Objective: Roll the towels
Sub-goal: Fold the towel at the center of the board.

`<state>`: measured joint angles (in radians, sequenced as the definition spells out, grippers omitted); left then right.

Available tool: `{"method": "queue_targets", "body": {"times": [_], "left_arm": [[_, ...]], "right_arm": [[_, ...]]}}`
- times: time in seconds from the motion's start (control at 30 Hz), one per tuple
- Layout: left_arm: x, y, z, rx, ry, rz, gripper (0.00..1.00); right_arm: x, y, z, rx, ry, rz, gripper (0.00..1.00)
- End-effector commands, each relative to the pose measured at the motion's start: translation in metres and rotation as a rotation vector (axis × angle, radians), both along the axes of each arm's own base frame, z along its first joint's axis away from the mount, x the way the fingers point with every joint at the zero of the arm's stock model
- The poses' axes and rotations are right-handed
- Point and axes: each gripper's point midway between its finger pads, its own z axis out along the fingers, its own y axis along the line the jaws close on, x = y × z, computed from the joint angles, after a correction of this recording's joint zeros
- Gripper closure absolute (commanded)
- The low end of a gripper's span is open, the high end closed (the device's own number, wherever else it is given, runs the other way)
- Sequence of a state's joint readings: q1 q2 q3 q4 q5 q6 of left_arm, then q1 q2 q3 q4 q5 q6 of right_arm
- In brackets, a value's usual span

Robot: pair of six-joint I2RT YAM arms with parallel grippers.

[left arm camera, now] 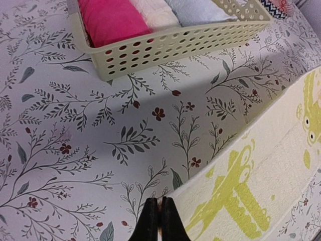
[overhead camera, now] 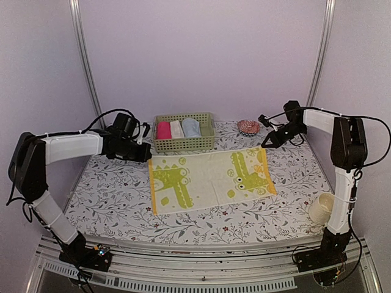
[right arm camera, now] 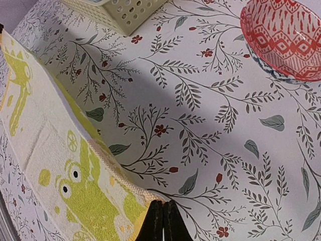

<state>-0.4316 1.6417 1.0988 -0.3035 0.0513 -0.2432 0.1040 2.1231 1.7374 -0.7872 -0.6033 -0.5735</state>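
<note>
The yellow-green towel [overhead camera: 211, 179] with green crocodile prints is spread across the middle of the table with its far edge lifted. My left gripper [overhead camera: 148, 157] is shut on its far left corner, and the pinched corner meets the fingertips [left arm camera: 150, 218] in the left wrist view. My right gripper [overhead camera: 264, 146] is shut on the far right corner, where the towel's edge [right arm camera: 50, 150] rises off the table toward the closed gripper [right arm camera: 164, 203]. The light blue towel [overhead camera: 191, 127] sits rolled in the basket [overhead camera: 183, 144], also seen as a blue towel [left arm camera: 198, 10] in the left wrist view.
The perforated basket [left arm camera: 165, 45] behind the towel also holds a pink roll [left arm camera: 108, 20] and a cream-white roll [left arm camera: 153, 11]. A red patterned bowl [right arm camera: 286, 35] stands at the back right. A cream cup [overhead camera: 322, 208] sits by the right arm's base.
</note>
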Motion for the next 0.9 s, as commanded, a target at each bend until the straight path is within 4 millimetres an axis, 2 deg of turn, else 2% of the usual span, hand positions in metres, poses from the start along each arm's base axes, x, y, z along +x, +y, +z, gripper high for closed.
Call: {"method": "queue_targets", "body": {"times": [0.0, 0.27, 0.6, 0.87], "left_arm": [[-0.010, -0.002, 0.010, -0.048, 0.008, -0.023, 1.00], [-0.039, -0.006, 0.000, -0.093, 0.074, -0.073, 1.00], [-0.065, -0.011, -0.006, -0.131, 0.154, -0.132, 1.00], [-0.075, -0.008, -0.005, -0.138, 0.173, -0.129, 1.00]], "right_arm": [[0.002, -0.012, 0.003, -0.044, -0.035, -0.033, 0.98], [-0.026, -0.005, 0.019, 0.020, -0.047, 0.024, 0.97], [-0.065, -0.011, 0.008, -0.015, -0.028, 0.055, 0.97], [-0.089, -0.013, 0.012, -0.029, -0.053, 0.105, 0.97]]}}
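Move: The towel's near edge is where the held far edge is being taken: its near left corner lies about 17 cm back from the left hand and 2 cm to its right, its near right corner some 15 cm back from the right hand and 4 cm to its right, both roughly 10 cm below. The basket stands about 25 cm ahead of the left hand and 10 cm right; the bowl about 22 cm ahead of the right hand and 2 cm left. The towel's far edge, still pinched by a corner in each shut gripper and held off the table, is carried back over the lying part towards its near edge, nearly level: about 6.5 cm by the left hand, 8 cm by the right. The right hand first dips 1.5 cm and recovers; the left turns some 10 degrees, its fingers tipping more steeply down. ##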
